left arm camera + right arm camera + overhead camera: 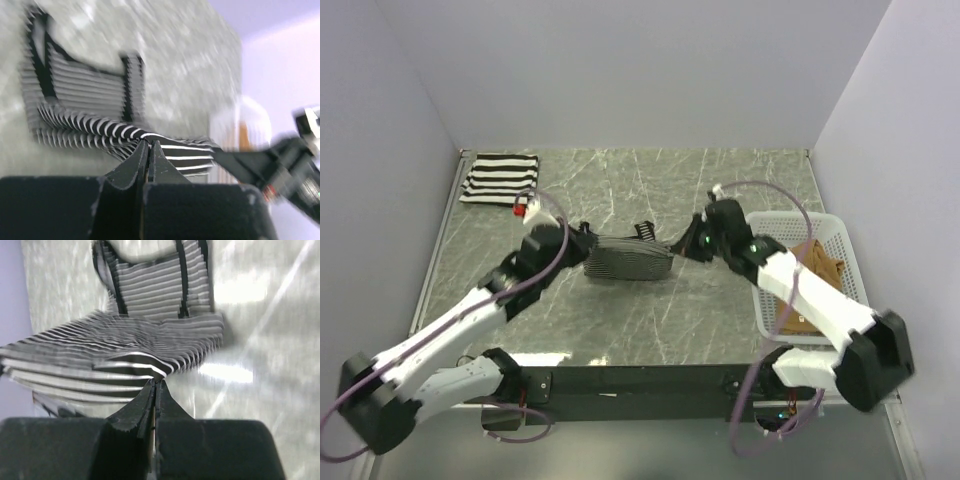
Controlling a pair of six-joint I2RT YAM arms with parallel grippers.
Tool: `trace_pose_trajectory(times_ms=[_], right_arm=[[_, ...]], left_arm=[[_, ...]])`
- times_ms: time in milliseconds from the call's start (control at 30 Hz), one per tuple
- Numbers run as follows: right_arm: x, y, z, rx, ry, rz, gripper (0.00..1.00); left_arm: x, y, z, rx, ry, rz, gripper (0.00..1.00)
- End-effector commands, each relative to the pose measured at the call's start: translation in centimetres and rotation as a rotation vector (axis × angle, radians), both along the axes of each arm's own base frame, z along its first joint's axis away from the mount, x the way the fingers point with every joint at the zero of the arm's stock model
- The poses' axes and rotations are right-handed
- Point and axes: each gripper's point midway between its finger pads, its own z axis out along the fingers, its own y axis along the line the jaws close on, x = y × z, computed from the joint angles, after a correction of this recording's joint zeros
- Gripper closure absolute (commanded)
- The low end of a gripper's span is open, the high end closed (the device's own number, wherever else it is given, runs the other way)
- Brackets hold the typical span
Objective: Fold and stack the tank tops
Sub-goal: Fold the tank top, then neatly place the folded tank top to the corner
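Observation:
The thin-striped tank top point(630, 259) hangs stretched between my two grippers over the middle of the table. Its strap end trails on the marble behind. My left gripper point(587, 243) is shut on its left edge, and in the left wrist view the jaws point(148, 143) pinch a bunched fold of the striped cloth point(90, 95). My right gripper point(682, 245) is shut on the right edge. In the right wrist view that gripper point(155, 383) nips the hem of the cloth point(160, 295). The wide-striped tank top point(500, 177) lies folded at the back left. The tan-brown tank top point(823, 265) sits in the basket.
A white lattice basket point(848, 262) stands at the right, close beside my right arm. Walls close in the table at the back and on both sides. The arm bases and a dark rail run along the near edge.

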Motion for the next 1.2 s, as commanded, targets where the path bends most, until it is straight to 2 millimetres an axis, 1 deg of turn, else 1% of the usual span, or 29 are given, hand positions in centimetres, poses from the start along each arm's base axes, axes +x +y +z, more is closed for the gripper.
trace_pose_trajectory(times_ms=[0, 33, 67, 100, 133, 167, 200, 233, 267, 300, 333, 367, 400, 433, 467, 500, 600, 633, 700, 733, 800, 833, 867, 967, 1000, 1033, 1067, 1100, 1167], right_arm=[[4.4, 1.4, 1.8, 0.050, -0.034, 0.108, 1.00], [6.1, 1.9, 3.0, 0.064, -0.054, 0.123, 1.00], [7.4, 2.5, 0.8, 0.056, 0.012, 0.135, 1.00], [8.9, 2.3, 0.3, 0.053, 0.024, 0.124, 1.00], [11.0, 2.9, 2.0, 0.074, -0.002, 0.133, 1.00], [12.5, 3.4, -0.7, 0.060, 0.065, 0.140, 1.00], [13.7, 3.4, -1.0, 0.066, 0.082, 0.141, 1.00], [16.1, 4.1, 0.8, 0.082, 0.040, 0.140, 0.94], [17.5, 4.4, -1.8, 0.070, 0.094, 0.141, 0.86], [18.4, 4.4, -2.4, 0.067, 0.118, 0.139, 0.77], [20.4, 4.9, -1.0, 0.073, 0.074, 0.139, 0.61], [21.2, 5.2, -3.2, 0.054, 0.109, 0.143, 0.56], [21.7, 5.1, -3.5, 0.037, 0.113, 0.141, 0.46], [22.7, 4.9, -3.0, 0.011, 0.084, 0.137, 0.43], [23.1, 4.5, -3.4, -0.019, 0.086, 0.127, 0.41], [22.9, 4.0, -3.4, -0.046, 0.087, 0.119, 0.40], [22.4, 1.9, -1.9, -0.118, 0.015, 0.050, 0.39], [20.8, 1.3, -2.0, -0.146, 0.008, 0.038, 0.39], [19.3, 1.2, -2.5, -0.212, -0.013, 0.029, 0.40], [18.1, 1.0, -3.6, -0.254, 0.005, 0.035, 0.40], [16.5, 2.2, -3.8, -0.326, -0.027, 0.051, 0.40], [15.7, 2.5, -4.5, -0.365, -0.025, 0.057, 0.40], [15.1, 3.1, -5.0, -0.404, -0.032, 0.063, 0.40], [14.3, 4.4, -6.8, -0.441, -0.007, 0.092, 0.41], [13.7, 5.4, -7.2, -0.446, -0.009, 0.112, 0.41], [13.6, 5.7, -8.0, -0.458, 0.002, 0.118, 0.41], [13.4, 6.0, -8.5, -0.467, 0.007, 0.126, 0.41], [13.3, 6.2, -8.9, -0.485, 0.011, 0.128, 0.42], [13.0, 6.0, -10.5, -0.517, 0.043, 0.131, 0.43]], left_arm=[[6.2, 1.4, 2.3, -0.033, -0.078, 0.051, 0.99], [7.7, 1.1, 0.8, -0.014, -0.041, 0.036, 0.99], [8.8, 1.3, 0.4, -0.010, -0.031, 0.048, 0.99], [10.4, 1.5, 1.6, -0.024, -0.054, 0.063, 1.00], [12.2, 2.3, -0.4, -0.006, -0.007, 0.087, 0.99], [13.2, 2.5, -0.8, -0.008, 0.003, 0.086, 0.99], [15.2, 3.8, 0.1, -0.017, -0.013, 0.120, 0.99], [16.7, 4.1, -2.2, 0.014, 0.040, 0.131, 1.00], [17.7, 4.4, -3.0, 0.017, 0.059, 0.126, 0.99], [19.1, 4.5, -2.4, 0.011, 0.049, 0.121, 0.99], [20.8, 5.6, -4.8, 0.040, 0.086, 0.134, 0.97], [22.0, 5.9, -4.4, 0.038, 0.082, 0.132, 0.93], [22.8, 6.8, -5.3, 0.044, 0.107, 0.138, 0.75], [23.4, 7.0, -6.8, 0.054, 0.133, 0.119, 0.66], [23.7, 7.1, -7.0, 0.050, 0.133, 0.106, 0.61], [23.7, 7.5, -7.1, 0.046, 0.130, 0.107, 0.51], [23.0, 8.5, -7.3, 0.059, 0.134, 0.128, 0.43], [22.6, 8.8, -6.4, 0.060, 0.119, 0.137, 0.44], [21.4, 9.7, -7.3, 0.079, 0.150, 0.180, 0.46], [20.8, 10.1, -6.7, 0.075, 0.150, 0.201, 0.47], [18.9, 10.3, -8.3, 0.090, 0.200, 0.198, 0.47], [18.4, 11.1, -7.9, 0.103, 0.193, 0.244, 0.45], [17.3, 11.3, -9.3, 0.109, 0.221, 0.246, 0.42], [15.6, 11.1, -11.1, 0.111, 0.262, 0.219, 0.36], [15.5, 11.0, -11.4, 0.110, 0.263, 0.207, 0.35], [15.1, 10.4, -12.3, 0.115, 0.292, 0.165, 0.34], [15.1, 10.2, -12.4, 0.121, 0.295, 0.146, 0.34], [14.8, 9.8, -13.3, 0.133, 0.317, 0.105, 0.33], [14.8, 9.7, -13.8, 0.150, 0.336, 0.081, 0.31]])
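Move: I still pinch the two hem corners, hands well above the table. From my left hand the tank top's left strap lies about 15 cm ahead, 6 cm to the left and 18 cm below; the folded striped top is some 35 cm farther out and 36 cm left. From my right hand the right strap is roughly 15 cm ahead, 10 cm left and 13 cm below, with the basket about level with it, 38 cm to the right. I swing both hands forward together about 22 cm, sinking as they go, to throw the held hem out over the straps, and open both grippers near the end of the reach. Then I draw back some 8 to 10 cm with fingers open and come lower over the fold's side edges, my right hand shifting left and rolling its left side down about 25 degrees. ##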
